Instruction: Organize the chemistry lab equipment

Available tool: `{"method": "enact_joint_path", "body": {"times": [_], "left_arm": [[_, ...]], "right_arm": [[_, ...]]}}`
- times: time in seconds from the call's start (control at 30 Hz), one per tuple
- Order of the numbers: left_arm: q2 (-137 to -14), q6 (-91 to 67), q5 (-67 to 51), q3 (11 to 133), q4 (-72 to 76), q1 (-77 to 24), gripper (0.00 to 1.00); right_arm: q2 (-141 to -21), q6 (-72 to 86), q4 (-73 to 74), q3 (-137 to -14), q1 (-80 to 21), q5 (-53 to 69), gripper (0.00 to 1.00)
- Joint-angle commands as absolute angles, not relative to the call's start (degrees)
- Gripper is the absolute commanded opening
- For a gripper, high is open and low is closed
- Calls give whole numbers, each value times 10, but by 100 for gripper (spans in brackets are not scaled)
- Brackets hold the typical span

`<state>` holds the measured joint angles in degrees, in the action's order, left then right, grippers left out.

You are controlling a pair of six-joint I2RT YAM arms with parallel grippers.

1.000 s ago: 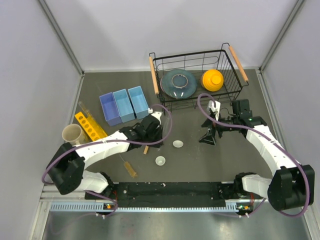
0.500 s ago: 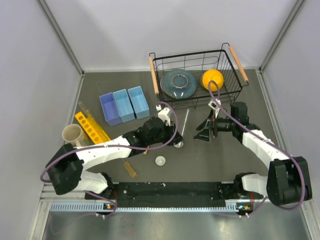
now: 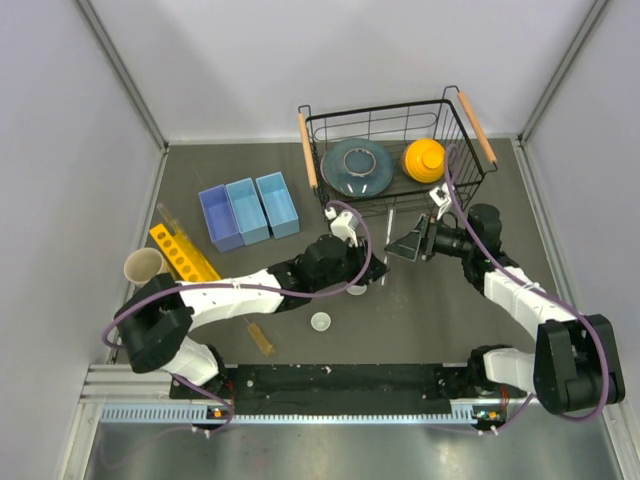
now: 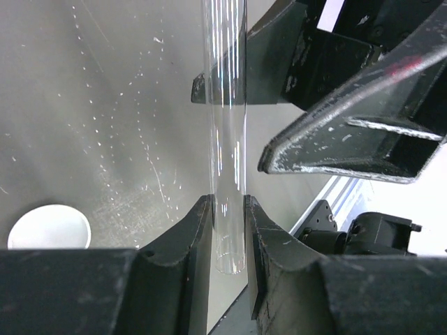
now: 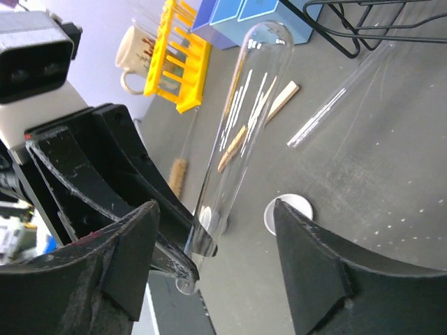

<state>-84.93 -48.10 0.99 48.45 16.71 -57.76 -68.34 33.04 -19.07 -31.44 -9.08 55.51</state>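
My left gripper (image 4: 227,234) is shut on the lower end of a clear glass test tube (image 4: 225,125), which it holds off the table. The same tube (image 5: 241,125) runs between the fingers of my right gripper (image 5: 223,251), which stand apart on either side without touching it. From above, the left gripper (image 3: 368,278) and right gripper (image 3: 402,245) meet at the tube (image 3: 387,240) in front of the basket. On the table lie a white dish (image 3: 320,321), a brush (image 3: 262,338), a wooden stick (image 5: 285,95) and a second clear tube (image 5: 342,101).
A wire basket (image 3: 470,150) at the back holds a blue-grey plate (image 3: 356,165) and a yellow bowl (image 3: 424,160). Three light-blue bins (image 3: 248,210), a yellow tube rack (image 3: 180,253) and a tan cup (image 3: 143,266) stand to the left.
My left arm has carried the tube to the right, toward the right gripper. The right gripper has swung up and left around the tube, and its jaws have narrowed.
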Motion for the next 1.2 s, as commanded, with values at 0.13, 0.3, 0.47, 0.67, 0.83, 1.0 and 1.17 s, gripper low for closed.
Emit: {"method": "enact_joint_path", "body": {"times": [0.13, 0.3, 0.47, 0.67, 0.83, 1.0, 1.17], "left_arm": [[-860, -500, 50, 518, 214, -590, 9], [-867, -490, 58, 529, 214, -597, 9], [-865, -482, 61, 533, 207, -600, 14], [-807, -462, 83, 499, 178, -600, 61], [-712, -425, 120, 449, 150, -598, 92], [-671, -418, 60, 473, 78, -528, 99], [-707, -426, -118, 566, -22, -453, 99]], "right_arm": [[-703, 393, -244, -323, -101, 579, 54], [-724, 398, -236, -334, -117, 600, 39], [-726, 386, -229, -343, -120, 616, 17], [-710, 351, -207, -350, -120, 616, 13], [-701, 328, -191, -352, -120, 615, 13], [-698, 234, -128, -367, -151, 610, 13], [-695, 121, -66, -383, -175, 659, 13]]}}
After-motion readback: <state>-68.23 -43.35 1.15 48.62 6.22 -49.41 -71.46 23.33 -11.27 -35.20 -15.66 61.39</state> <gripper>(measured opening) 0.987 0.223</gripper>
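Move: The left hand grips the upright-leaning test tube near its lower end; the tube's middle lies about 4 cm ahead, 1 cm to the right and 3 cm above that hand. From the right hand, its open fingers around the tube, the middle is some 3 cm left, level fore-and-aft, and 1 cm up. Measured from the left hand and roughly 15 cm below it, the white dish lies 2 cm ahead, 5 cm left; a second tube about 12 cm ahead, 9 cm left. Easing left and back about 2 cm each, the right hand closes its fingers on the test tube just above the left hand's grip while the left hand holds nearly still. The left fingers then open wide and let go, and that hand climbs about 7 cm while going as far left, away from the tube, ending slightly forward; the right keeps its pinch and draws another 2 cm back and left, turning counter-clockwise to about 15 degrees in all. ##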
